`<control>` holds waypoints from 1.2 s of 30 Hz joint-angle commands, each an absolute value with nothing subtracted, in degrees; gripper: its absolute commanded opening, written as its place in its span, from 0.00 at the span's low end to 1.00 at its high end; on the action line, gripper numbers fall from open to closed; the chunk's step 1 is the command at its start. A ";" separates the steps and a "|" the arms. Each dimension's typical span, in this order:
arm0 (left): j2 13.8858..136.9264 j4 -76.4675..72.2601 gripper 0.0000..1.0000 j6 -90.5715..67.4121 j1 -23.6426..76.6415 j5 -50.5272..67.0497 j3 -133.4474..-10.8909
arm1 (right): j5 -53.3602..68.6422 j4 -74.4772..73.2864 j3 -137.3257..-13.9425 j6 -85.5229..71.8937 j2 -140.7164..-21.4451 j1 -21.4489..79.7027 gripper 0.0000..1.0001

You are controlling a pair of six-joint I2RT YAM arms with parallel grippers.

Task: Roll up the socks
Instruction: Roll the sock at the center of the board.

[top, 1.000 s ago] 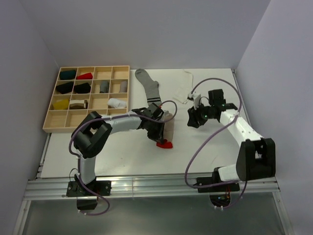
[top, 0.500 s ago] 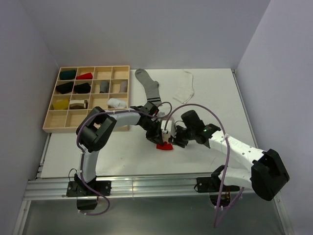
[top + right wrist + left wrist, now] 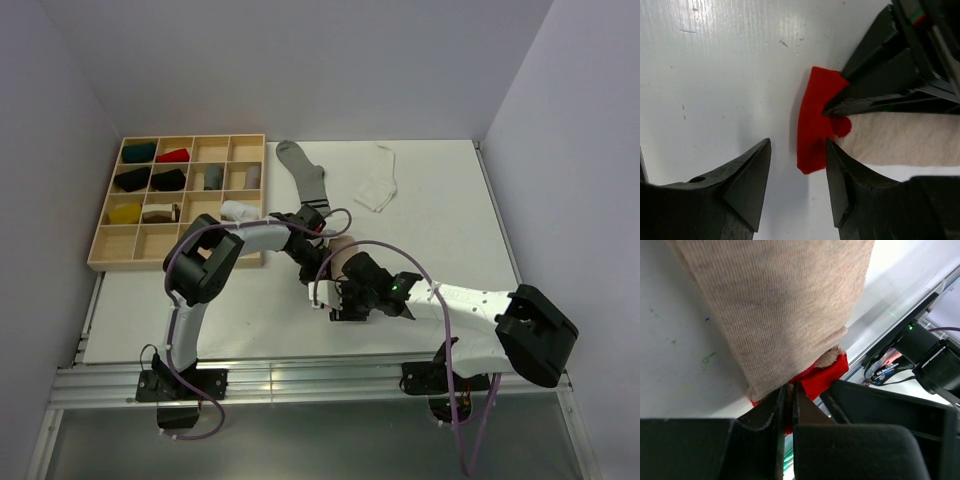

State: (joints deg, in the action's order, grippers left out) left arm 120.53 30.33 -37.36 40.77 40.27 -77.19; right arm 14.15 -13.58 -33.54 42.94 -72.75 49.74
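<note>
A beige sock (image 3: pixel 790 305) with a red end (image 3: pixel 825 377) lies mid-table. My left gripper (image 3: pixel 788 390) is shut on its edge where the beige meets the red. In the top view the left gripper (image 3: pixel 317 268) sits over the beige sock (image 3: pixel 343 250). My right gripper (image 3: pixel 797 142) is open just above the table, its fingers either side of the tip of the red end (image 3: pixel 815 125), apart from it. From above, the right gripper (image 3: pixel 335 303) hides the red end. A long grey sock with black stripes (image 3: pixel 305 180) lies flat behind.
A wooden compartment tray (image 3: pixel 108 240) with several rolled socks stands at the left. A small white sock (image 3: pixel 378 190) lies at the back, right of centre. The table's front rail (image 3: pixel 300 375) runs close in front of the right gripper. Both arms crowd the middle.
My right arm has swung from the right side of the table leftward and down to the sock's red end, its jaws a little wider. The left gripper has kept its hold and barely moved.
</note>
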 commanded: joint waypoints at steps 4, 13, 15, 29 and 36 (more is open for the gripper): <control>122.25 32.08 0.00 -36.65 40.52 38.41 -79.54 | 9.67 -6.77 -32.87 43.42 -75.40 51.68 0.55; 121.99 30.15 0.00 -37.26 40.43 40.69 -77.96 | 7.74 -3.78 -33.83 42.54 -79.45 51.77 0.40; 121.90 29.88 0.01 -37.35 40.34 41.48 -77.61 | 8.08 -5.44 -34.45 42.28 -79.89 51.86 0.37; 106.27 -5.95 0.32 -55.45 36.65 34.91 -58.90 | 36.46 -34.78 -48.42 47.19 -86.13 37.89 0.22; 98.01 -22.31 0.31 -58.63 35.95 21.99 -47.13 | 44.38 -46.30 -56.24 50.71 -95.09 32.44 0.22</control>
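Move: Just beyond the right hand's open fingers lies the sock's red cuff, its middle about 2 cm ahead, 2 cm to the left and 2 cm below. The tan sock body runs forward from it, centred about 8 cm straight ahead. Farther out, some 26 cm ahead, lie the grey sock 8 cm to the left and the white sock 8 cm to the right. The left hand already pinches the cuff, whose middle is about 1 cm back, 1 cm to its right and 1 cm lower. Sinking some 2 cm onto the red cuff and easing about 1.5 cm forward, the right hand pinches its right-hand part while the left keeps its hold. The right then lifts the pinch about 2 cm and tips its fingertips back towards the base some 30 degrees. Meanwhile the left opens, lets go and pulls off forward and up, roughly 7 cm, turning counter-clockwise. ##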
